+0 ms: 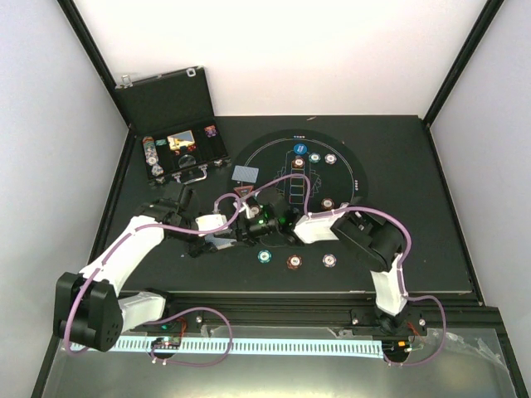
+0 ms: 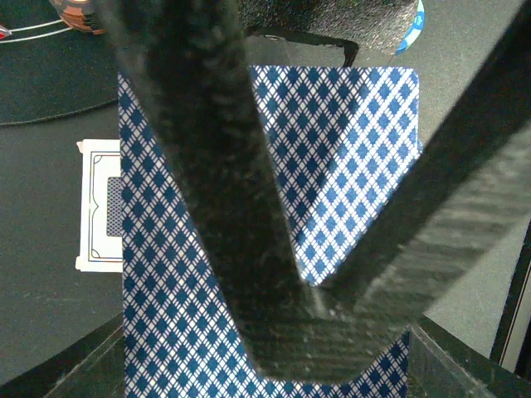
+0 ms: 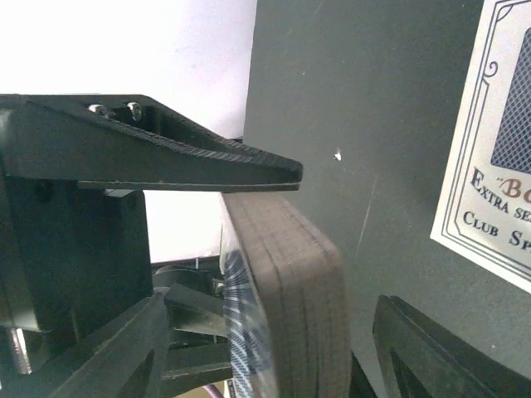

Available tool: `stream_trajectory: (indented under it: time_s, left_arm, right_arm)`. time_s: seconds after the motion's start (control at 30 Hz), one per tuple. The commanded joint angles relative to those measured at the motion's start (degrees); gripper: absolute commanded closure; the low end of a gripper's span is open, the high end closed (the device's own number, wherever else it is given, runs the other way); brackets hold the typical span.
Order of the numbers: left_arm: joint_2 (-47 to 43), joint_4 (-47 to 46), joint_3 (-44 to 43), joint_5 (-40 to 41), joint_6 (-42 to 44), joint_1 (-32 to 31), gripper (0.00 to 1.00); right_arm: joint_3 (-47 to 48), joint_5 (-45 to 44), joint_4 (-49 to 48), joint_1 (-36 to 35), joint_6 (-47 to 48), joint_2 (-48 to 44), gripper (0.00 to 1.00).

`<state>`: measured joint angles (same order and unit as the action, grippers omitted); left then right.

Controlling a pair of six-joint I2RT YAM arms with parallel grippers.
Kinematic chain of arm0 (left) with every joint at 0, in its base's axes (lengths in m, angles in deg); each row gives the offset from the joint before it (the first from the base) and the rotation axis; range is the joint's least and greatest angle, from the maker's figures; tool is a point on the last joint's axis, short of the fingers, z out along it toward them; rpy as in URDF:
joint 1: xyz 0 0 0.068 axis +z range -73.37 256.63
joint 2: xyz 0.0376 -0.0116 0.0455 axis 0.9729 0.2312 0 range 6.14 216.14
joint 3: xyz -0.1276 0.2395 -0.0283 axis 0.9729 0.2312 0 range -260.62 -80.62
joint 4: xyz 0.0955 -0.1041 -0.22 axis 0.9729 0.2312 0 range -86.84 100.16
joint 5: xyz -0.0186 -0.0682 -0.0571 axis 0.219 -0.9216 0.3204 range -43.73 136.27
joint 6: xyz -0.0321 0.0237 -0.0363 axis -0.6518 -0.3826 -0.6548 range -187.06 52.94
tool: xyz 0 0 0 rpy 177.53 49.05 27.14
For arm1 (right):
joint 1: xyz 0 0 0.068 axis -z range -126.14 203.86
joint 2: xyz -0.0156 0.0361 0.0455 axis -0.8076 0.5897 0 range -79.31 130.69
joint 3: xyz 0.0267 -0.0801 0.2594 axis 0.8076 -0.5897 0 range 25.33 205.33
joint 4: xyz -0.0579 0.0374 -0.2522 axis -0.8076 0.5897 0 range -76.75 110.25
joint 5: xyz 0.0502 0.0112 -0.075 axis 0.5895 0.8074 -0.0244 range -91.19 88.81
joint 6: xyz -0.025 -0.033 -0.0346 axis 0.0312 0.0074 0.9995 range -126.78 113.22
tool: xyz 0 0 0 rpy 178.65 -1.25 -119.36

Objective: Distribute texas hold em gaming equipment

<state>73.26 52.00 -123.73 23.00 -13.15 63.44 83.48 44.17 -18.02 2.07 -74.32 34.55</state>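
Observation:
My left gripper (image 2: pixel 319 290) is shut on a deck of playing cards (image 2: pixel 182 249) with a blue diamond-patterned back, held above the table's front left part. My right gripper (image 3: pixel 282 332) is open and straddles the same deck (image 3: pixel 303 274), seen edge-on, with a gap still showing on its right side. In the top view the two grippers meet, left (image 1: pixel 236 230) and right (image 1: pixel 264 222). A teal chip (image 1: pixel 265 256), a brown chip (image 1: pixel 293 261) and a grey chip (image 1: pixel 329 260) lie in front of them. A red triangle marker (image 1: pixel 243 192) and one card (image 1: pixel 246 173) lie on the round mat (image 1: pixel 353 170).
A card box (image 2: pixel 101 206) lies flat beside the deck, also at the right of the right wrist view (image 3: pixel 498 149). The open black case (image 1: pixel 170 124) stands at the back left with chips inside. Several more chips (image 1: pixel 314 156) sit on the mat.

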Motion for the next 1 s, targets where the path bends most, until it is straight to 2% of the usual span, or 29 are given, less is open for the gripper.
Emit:
stream_trajectory:
  time_s: [0.0, 0.4, 0.67, 0.83, 0.97]
  left_arm:
    - [-1.27, 0.59, -1.93, -1.46, -0.23, 0.27, 0.98]
    - [-1.69, 0.67, -1.93, -1.56, -0.12, 0.23, 0.98]
    - [-1.49, 0.47, -1.8, -1.69, -0.29, 0.28, 0.98]
    - [-1.44, 0.47, -1.72, -1.61, -0.22, 0.27, 0.98]
    - [-1.21, 0.38, -1.71, -1.61, -0.21, 0.27, 0.98]
  right_arm:
    - [1.44, 0.82, -2.41, -0.2, -1.08, 1.54, 0.32]
    - [-5.01, 0.09, -3.25, 2.55, 0.04, -0.18, 0.42]
    - [-7.47, -0.53, -3.92, 3.88, -0.13, -3.23, 0.53]
    - [-8.12, -1.13, -2.84, 4.42, 0.49, -5.6, 0.65]
    - [-8.79, -1.46, -2.53, 4.72, 0.42, -7.37, 0.84]
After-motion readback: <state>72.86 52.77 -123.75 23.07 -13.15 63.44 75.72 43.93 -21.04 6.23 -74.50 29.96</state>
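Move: The card deck, held in the left hand with its middle about 3 cm to that hand's right, lies right at the right hand: middle some 1 cm left and 1 cm below, the open fingers reaching over and under it. From the right hand the card box lies on the table about 9 cm below and 3 cm ahead, a green chip about 11 cm to the right and 6 cm back, and a red chip 8 cm ahead and 8 cm to the right. Rightwards, about 4 cm, the right hand draws the top card off the deck towards its own side, first sinking some 2 cm with the upper finger on the card, then rising again nearly as much while easing slightly forward. Its fingers close from nearly three quarters open to about a quarter, pinching the card, while the left hand stays put and keeps its grip on the deck. ##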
